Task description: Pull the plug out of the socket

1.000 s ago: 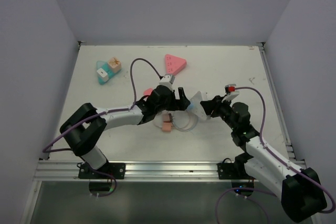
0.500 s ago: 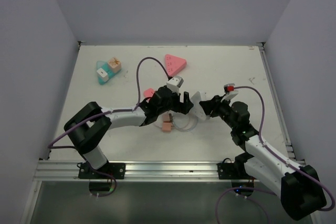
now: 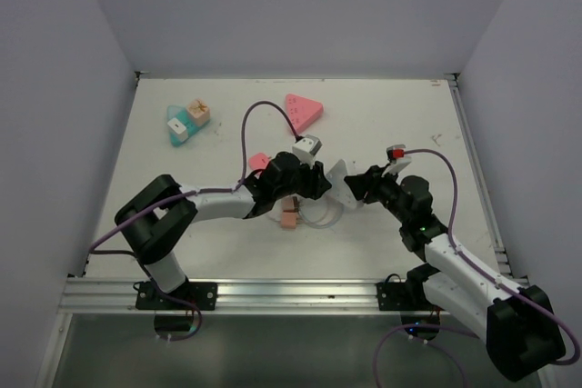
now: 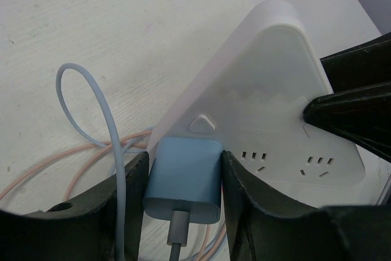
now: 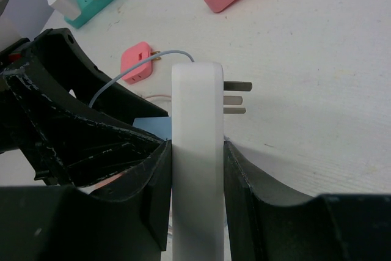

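Observation:
The white triangular socket (image 4: 269,96) stands on edge, tilted off the table, with my right gripper (image 5: 197,175) shut across its thickness (image 5: 197,151). A light blue plug (image 4: 183,178) with a grey cable sits in the socket's face at one corner. My left gripper (image 4: 183,181) has both dark fingers (image 4: 125,194) pressed against the plug's sides. In the top view the two grippers meet at the table's middle, left gripper (image 3: 320,184) and right gripper (image 3: 350,190) on either side of the socket (image 3: 338,174). A sliver of the blue plug (image 5: 153,125) shows in the right wrist view.
Metal prongs (image 5: 235,97) stick out of the socket's back. Loose pale cables (image 3: 318,215) and an orange-pink plug (image 3: 289,217) lie under the left gripper. A small pink plug (image 3: 258,160), a pink triangular socket (image 3: 303,109) and teal and orange cube sockets (image 3: 186,120) lie farther back.
My left gripper has moved right onto the socket and its jaws have closed from wide open onto the blue plug. The right gripper has kept its hold on the socket.

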Robot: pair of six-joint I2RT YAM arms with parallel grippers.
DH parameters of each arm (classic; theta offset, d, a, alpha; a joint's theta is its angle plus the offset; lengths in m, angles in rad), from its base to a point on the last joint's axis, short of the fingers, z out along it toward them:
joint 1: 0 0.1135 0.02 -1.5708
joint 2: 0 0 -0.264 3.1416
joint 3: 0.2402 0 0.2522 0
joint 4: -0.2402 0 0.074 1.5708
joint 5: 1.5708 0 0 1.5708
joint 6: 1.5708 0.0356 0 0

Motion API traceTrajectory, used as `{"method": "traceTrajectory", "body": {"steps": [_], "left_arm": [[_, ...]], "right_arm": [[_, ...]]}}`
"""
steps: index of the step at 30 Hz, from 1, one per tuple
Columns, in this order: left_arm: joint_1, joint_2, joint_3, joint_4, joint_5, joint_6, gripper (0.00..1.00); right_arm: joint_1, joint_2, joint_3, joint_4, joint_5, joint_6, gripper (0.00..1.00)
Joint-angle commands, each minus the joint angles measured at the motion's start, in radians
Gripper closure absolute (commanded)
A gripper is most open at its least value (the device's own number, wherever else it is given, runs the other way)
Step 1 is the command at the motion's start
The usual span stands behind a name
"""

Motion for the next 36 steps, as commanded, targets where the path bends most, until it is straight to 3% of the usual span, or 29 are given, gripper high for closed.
{"method": "traceTrajectory", "body": {"steps": [1, 5, 6, 9, 19, 31, 36], "left_arm": [[-0.004, -0.003, 0.022, 0.033, 0.029, 0.003, 0.54], [-0.002, -0.039, 0.001, 0.019, 0.016, 0.008, 0.78], [-0.002, -0.050, -0.004, 0.015, 0.010, 0.013, 0.89], [0.001, -0.101, -0.021, -0.007, -0.003, 0.026, 1.00], [0.058, -0.280, -0.064, -0.181, 0.016, -0.004, 1.00], [0.059, -0.378, -0.010, -0.457, 0.042, -0.095, 1.00], [0.059, -0.385, 0.013, -0.512, -0.051, -0.098, 1.00]], "right_arm": [[0.001, -0.004, 0.055, 0.095, -0.013, -0.009, 1.00], [0.001, -0.013, 0.057, 0.064, 0.051, -0.030, 1.00], [0.001, -0.013, 0.057, 0.055, 0.064, -0.033, 1.00], [0.001, -0.016, 0.063, 0.021, 0.120, -0.045, 1.00], [0.004, -0.010, 0.065, -0.037, 0.255, -0.061, 1.00], [0.004, 0.002, 0.066, -0.028, 0.252, -0.061, 1.00], [0.004, 0.031, 0.069, -0.007, 0.199, -0.056, 1.00]]}}
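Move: The blue plug is already between the left hand's fingers, its socket (the white strip) centred about 5 cm to that hand's right, 1 cm ahead and level. The orange plug lies 9 cm left, 7 cm back and some 9 cm below; the red plug 17 cm left, 6 cm ahead, equally low. From the right hand, which grips the socket, the plug is about 7 cm left, 1 cm ahead and 2 cm below. Left hand tugs its pinched plug up, left and back some 8 cm; right, gripping the socket, trails 3. ##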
